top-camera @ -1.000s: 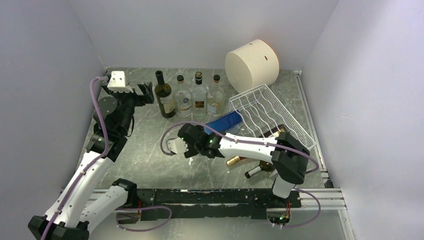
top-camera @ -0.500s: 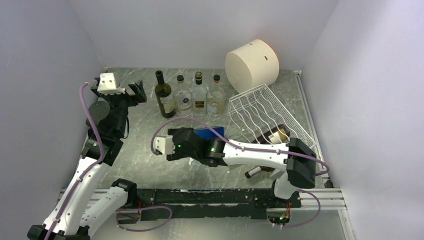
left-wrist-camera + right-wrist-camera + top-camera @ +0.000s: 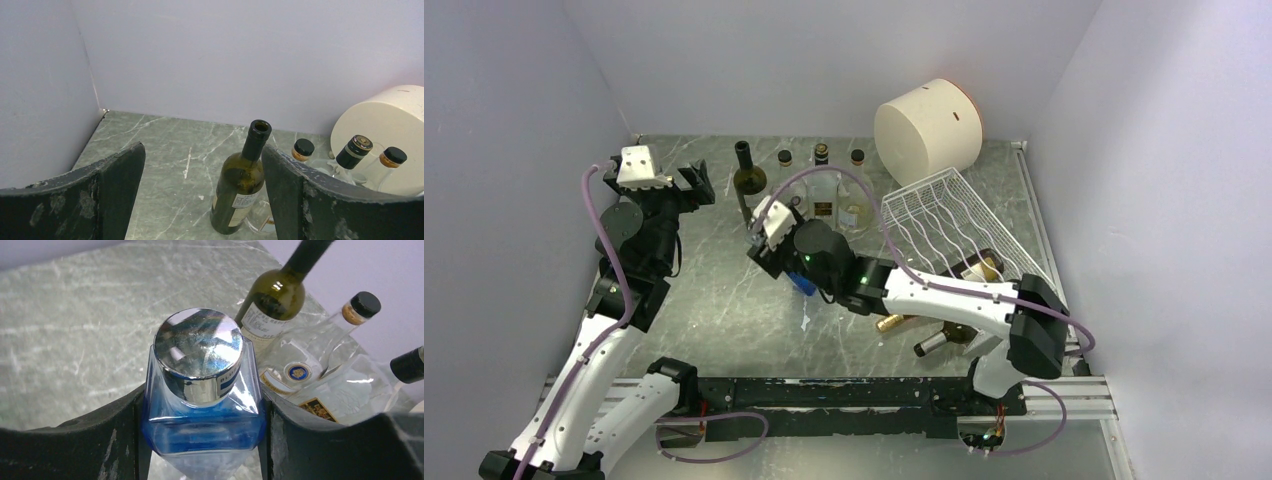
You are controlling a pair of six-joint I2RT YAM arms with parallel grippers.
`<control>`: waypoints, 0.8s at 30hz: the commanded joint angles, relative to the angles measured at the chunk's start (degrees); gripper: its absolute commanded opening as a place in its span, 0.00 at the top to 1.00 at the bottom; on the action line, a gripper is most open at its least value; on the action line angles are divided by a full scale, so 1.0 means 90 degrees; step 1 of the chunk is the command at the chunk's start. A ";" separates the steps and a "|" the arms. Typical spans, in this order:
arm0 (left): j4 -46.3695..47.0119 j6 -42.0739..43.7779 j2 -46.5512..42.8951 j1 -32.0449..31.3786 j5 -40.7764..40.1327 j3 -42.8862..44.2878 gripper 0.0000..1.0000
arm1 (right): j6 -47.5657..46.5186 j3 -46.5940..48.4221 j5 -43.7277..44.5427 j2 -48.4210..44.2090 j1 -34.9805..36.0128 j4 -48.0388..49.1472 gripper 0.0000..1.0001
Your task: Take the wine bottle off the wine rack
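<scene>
The white wire wine rack [image 3: 959, 222] stands tilted at the right. A dark bottle [image 3: 980, 268] lies at its near edge, and another dark bottle [image 3: 940, 340] lies on the table in front of it. My right gripper [image 3: 799, 272] is left of the rack and shut on a blue square glass bottle [image 3: 804, 284]. In the right wrist view the blue bottle [image 3: 202, 425] with its silver cap sits between the fingers of the right gripper [image 3: 202, 445]. My left gripper [image 3: 696, 186] is open and empty, left of a standing dark green bottle [image 3: 746, 180], which also shows in the left wrist view [image 3: 240, 185].
Three clear bottles [image 3: 822, 190] stand in a row beside the green one at the back. A big cream cylinder [image 3: 927, 125] lies behind the rack. A gold-capped bottle neck [image 3: 890, 322] shows under my right arm. Grey walls close three sides.
My right arm has swung the blue bottle left, away from the rack, then back toward the row of standing bottles. My left gripper drew slightly left, then held still.
</scene>
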 commanded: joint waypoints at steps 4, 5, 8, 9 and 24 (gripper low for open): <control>0.0081 0.0026 -0.0060 0.0054 -0.0154 0.0071 0.11 | 0.1190 0.0853 0.0175 0.0506 -0.0415 0.2059 1.00; 0.0078 0.0026 -0.0065 0.0059 -0.0169 0.0075 0.11 | 0.1254 0.0986 0.0172 0.0653 -0.0448 0.2105 1.00; 0.0073 0.0027 -0.0066 0.0069 -0.0190 0.0079 0.11 | 0.1528 0.1301 0.0010 0.1059 -0.0666 0.2318 1.00; 0.0079 0.0027 -0.0082 0.0078 -0.0200 0.0075 0.11 | 0.1596 0.1393 0.0024 0.1181 -0.0716 0.2403 1.00; 0.0099 -0.0071 -0.0189 0.0368 -0.0290 0.0038 0.11 | 0.1662 0.2885 -0.0023 0.2787 -0.1103 0.2665 1.00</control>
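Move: The right hand already holds the blue bottle; the wine bottle, whose near left side it is taken towards, stands about 18 cm ahead and 4 cm left of this hand, with its middle some 8 cm lower. Next in that row is an orange-labelled clear bottle, about 18 cm ahead and 5 cm to the right, then a dark-labelled one some 19 cm ahead and 13 cm right. From the left hand the wine bottle lies about 12 cm ahead, 8 cm right and 19 cm below. Forward and to its left at an even height, the right hand carries the blue bottle some 14 cm towards the near left side of the standing wine bottle. The wrist rolls about 20 degrees to bring the bottle upright and swings some 10 degrees clockwise, the fingers keeping their grip round the bottle. The left hand, open and empty, shifts 2 cm left, away from it. ##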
